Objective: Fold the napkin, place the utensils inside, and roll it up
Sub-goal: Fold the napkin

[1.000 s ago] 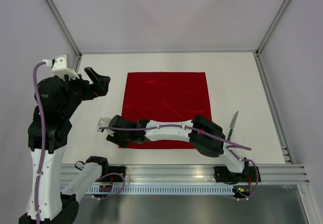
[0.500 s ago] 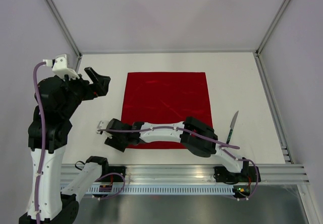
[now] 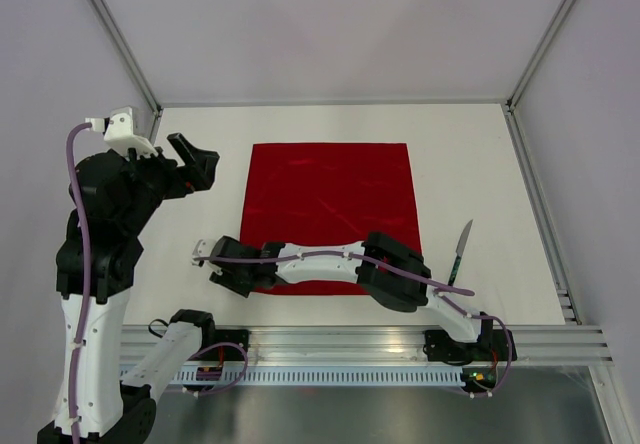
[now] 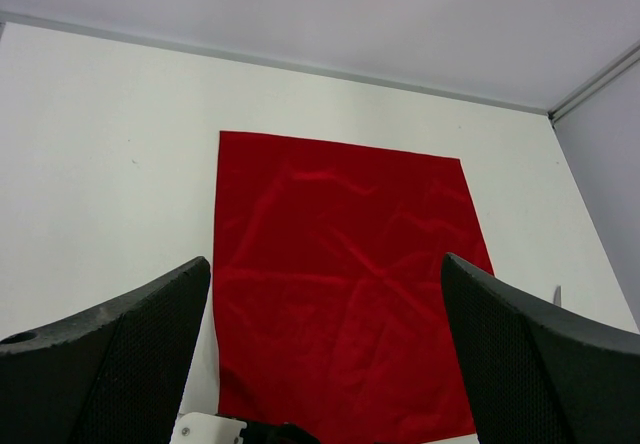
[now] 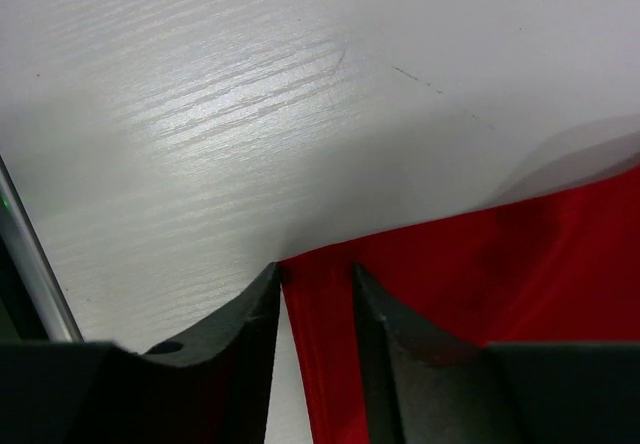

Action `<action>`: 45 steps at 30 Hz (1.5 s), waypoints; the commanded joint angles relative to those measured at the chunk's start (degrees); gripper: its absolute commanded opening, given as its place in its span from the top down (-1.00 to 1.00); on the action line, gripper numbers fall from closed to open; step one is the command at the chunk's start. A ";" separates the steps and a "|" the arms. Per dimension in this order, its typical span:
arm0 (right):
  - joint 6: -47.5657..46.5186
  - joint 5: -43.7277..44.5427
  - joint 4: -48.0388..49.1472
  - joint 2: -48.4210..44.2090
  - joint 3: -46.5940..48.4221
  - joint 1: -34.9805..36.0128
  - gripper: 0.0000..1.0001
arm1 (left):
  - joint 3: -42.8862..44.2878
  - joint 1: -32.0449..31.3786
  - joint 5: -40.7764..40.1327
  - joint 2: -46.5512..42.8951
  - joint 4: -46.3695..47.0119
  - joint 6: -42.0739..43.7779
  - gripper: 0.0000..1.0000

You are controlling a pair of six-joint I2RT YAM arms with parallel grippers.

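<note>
The red napkin lies spread flat on the white table, lightly creased. The knife, silver blade and teal handle, rests on the table right of the napkin, apart from it. My right gripper is low at the napkin's near-left corner. In the right wrist view its jaws stand a little apart, with the red corner between them, and are closing. My left gripper hangs raised to the left of the napkin, wide open and empty.
The table is walled at the back and both sides. An aluminium rail runs along the near edge, also seen as a metal strip at the left of the right wrist view. My right arm stretches across the napkin's near edge.
My right gripper has come down at the napkin's near-left corner. The left arm, napkin and knife have not moved.
</note>
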 commanded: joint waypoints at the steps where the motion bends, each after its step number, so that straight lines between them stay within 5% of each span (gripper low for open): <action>1: 0.20 2.16 -4.10 1.09 0.14 0.45 0.23 | -0.92 0.19 0.40 0.03 1.99 1.23 -0.99; 14: -0.50 0.49 -5.68 2.15 1.46 0.10 0.71 | -1.18 0.19 0.05 0.11 2.42 1.23 -0.99; 18: -1.03 1.28 -6.65 1.44 2.95 -0.43 0.99 | -1.18 0.28 0.05 0.20 2.60 1.32 -0.99; 45: -6.83 6.81 -8.41 -6.29 2.61 -6.75 0.99 | -3.02 0.28 0.66 0.73 4.36 0.70 -0.99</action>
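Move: My right hand is just above the table at the napkin's near left corner, fingers part open around it; the corner is about 2 cm back and 1 cm below. The napkin's middle is some 19 cm ahead and 21 cm to the right, and the table's near edge about 8 cm straight back. From my left hand, high up with nothing in it, that corner is roughly 10 cm back, 4 cm left and 40 cm down. I close my right fingers fully, pinching the napkin's near left corner almost in place. Keeping the pinch, I draw the corner forward about 5 cm and some 3 cm to the right, in towards the napkin's middle, staying low at first and then rising about 2 cm, with the wrist tilting slightly. ##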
